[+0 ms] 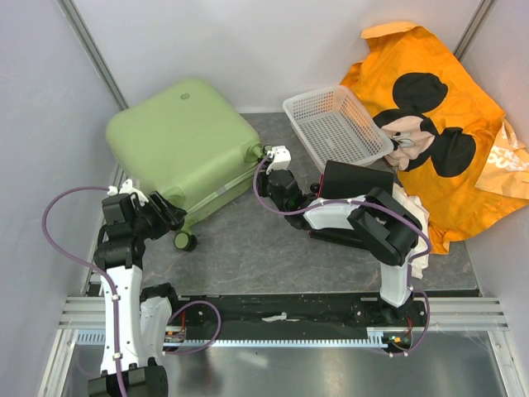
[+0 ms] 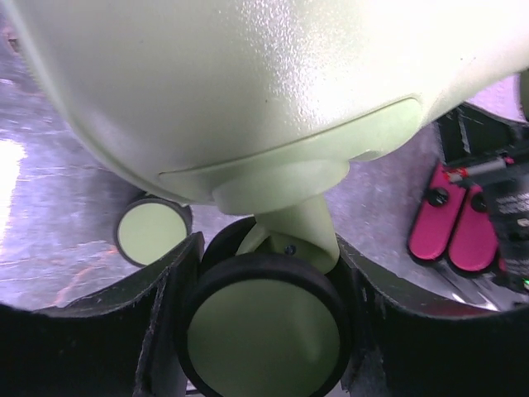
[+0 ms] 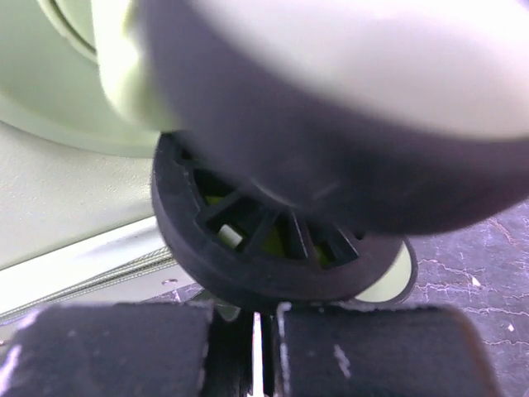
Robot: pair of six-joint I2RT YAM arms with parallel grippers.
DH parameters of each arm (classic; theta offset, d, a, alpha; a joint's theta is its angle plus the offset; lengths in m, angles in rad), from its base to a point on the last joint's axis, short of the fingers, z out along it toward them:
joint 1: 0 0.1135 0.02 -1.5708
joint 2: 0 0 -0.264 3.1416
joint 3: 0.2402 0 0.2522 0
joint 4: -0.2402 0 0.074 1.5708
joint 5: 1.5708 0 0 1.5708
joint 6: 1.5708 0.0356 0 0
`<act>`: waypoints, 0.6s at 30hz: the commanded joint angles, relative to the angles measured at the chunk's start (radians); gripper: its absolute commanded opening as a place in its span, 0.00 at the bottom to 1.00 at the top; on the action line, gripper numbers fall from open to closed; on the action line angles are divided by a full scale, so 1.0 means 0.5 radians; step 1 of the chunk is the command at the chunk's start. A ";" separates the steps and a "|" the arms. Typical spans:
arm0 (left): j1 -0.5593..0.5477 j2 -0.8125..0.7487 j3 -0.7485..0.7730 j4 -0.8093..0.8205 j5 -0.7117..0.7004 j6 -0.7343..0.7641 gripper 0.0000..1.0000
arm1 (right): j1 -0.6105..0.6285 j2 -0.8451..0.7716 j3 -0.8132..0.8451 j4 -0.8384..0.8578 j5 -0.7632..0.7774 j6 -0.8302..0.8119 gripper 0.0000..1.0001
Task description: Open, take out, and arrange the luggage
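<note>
The pale green luggage (image 1: 182,141) lies shut on its side at the back left of the table. My left gripper (image 1: 168,213) is at its near corner. In the left wrist view the fingers (image 2: 165,331) press both sides of a black-rimmed green wheel (image 2: 264,339) under the shell (image 2: 248,83). My right gripper (image 1: 270,157) is at the case's right corner, shut. In the right wrist view its pads (image 3: 372,347) meet just below a black spoked wheel (image 3: 273,248), beside the zipper seam (image 3: 91,281). Whether anything thin is pinched I cannot tell.
A white mesh basket (image 1: 337,128) stands at the back centre. Next to my right arm sits a black box (image 1: 355,178) with pink drawers (image 2: 455,227). An orange Mickey cloth (image 1: 438,124) fills the right side, with white cloth (image 1: 420,219) beneath the arm. Another wheel (image 1: 183,241) rests on the table.
</note>
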 commanded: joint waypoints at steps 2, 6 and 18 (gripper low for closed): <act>0.035 -0.113 0.220 0.228 -0.290 0.113 0.01 | -0.134 -0.153 -0.086 -0.122 0.182 -0.054 0.00; 0.035 -0.113 0.165 0.277 -0.263 0.166 0.02 | -0.107 -0.279 -0.178 -0.015 -0.128 -0.170 0.16; 0.038 -0.092 0.002 0.415 -0.300 0.163 0.02 | 0.148 -0.849 -0.347 -0.235 -0.761 -0.483 0.76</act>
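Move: Just ahead of the right hand's shut fingertips is the green suitcase's right-hand wheel, about 3 cm forward, 2 cm left and slightly higher. From that hand, the suitcase body centres some 22 cm left and 4 cm forward, the white basket 20 cm right and 9 cm forward, and the black suitcase 24 cm right and 10 cm back, both lower. The left hand grips the near wheel; the suitcase's middle lies about 19 cm ahead and 3 cm right of it, somewhat lower. Backing off from the suitcase's right-hand wheel, the right hand comes free, drawing back some 7 cm and rising about as much, with a brief swing right and back; its shut fingers spread wide while it turns about 15 degrees counter-clockwise. The left hand keeps its grip on the near wheel, easing some 1.5 cm left with a slight roll. ##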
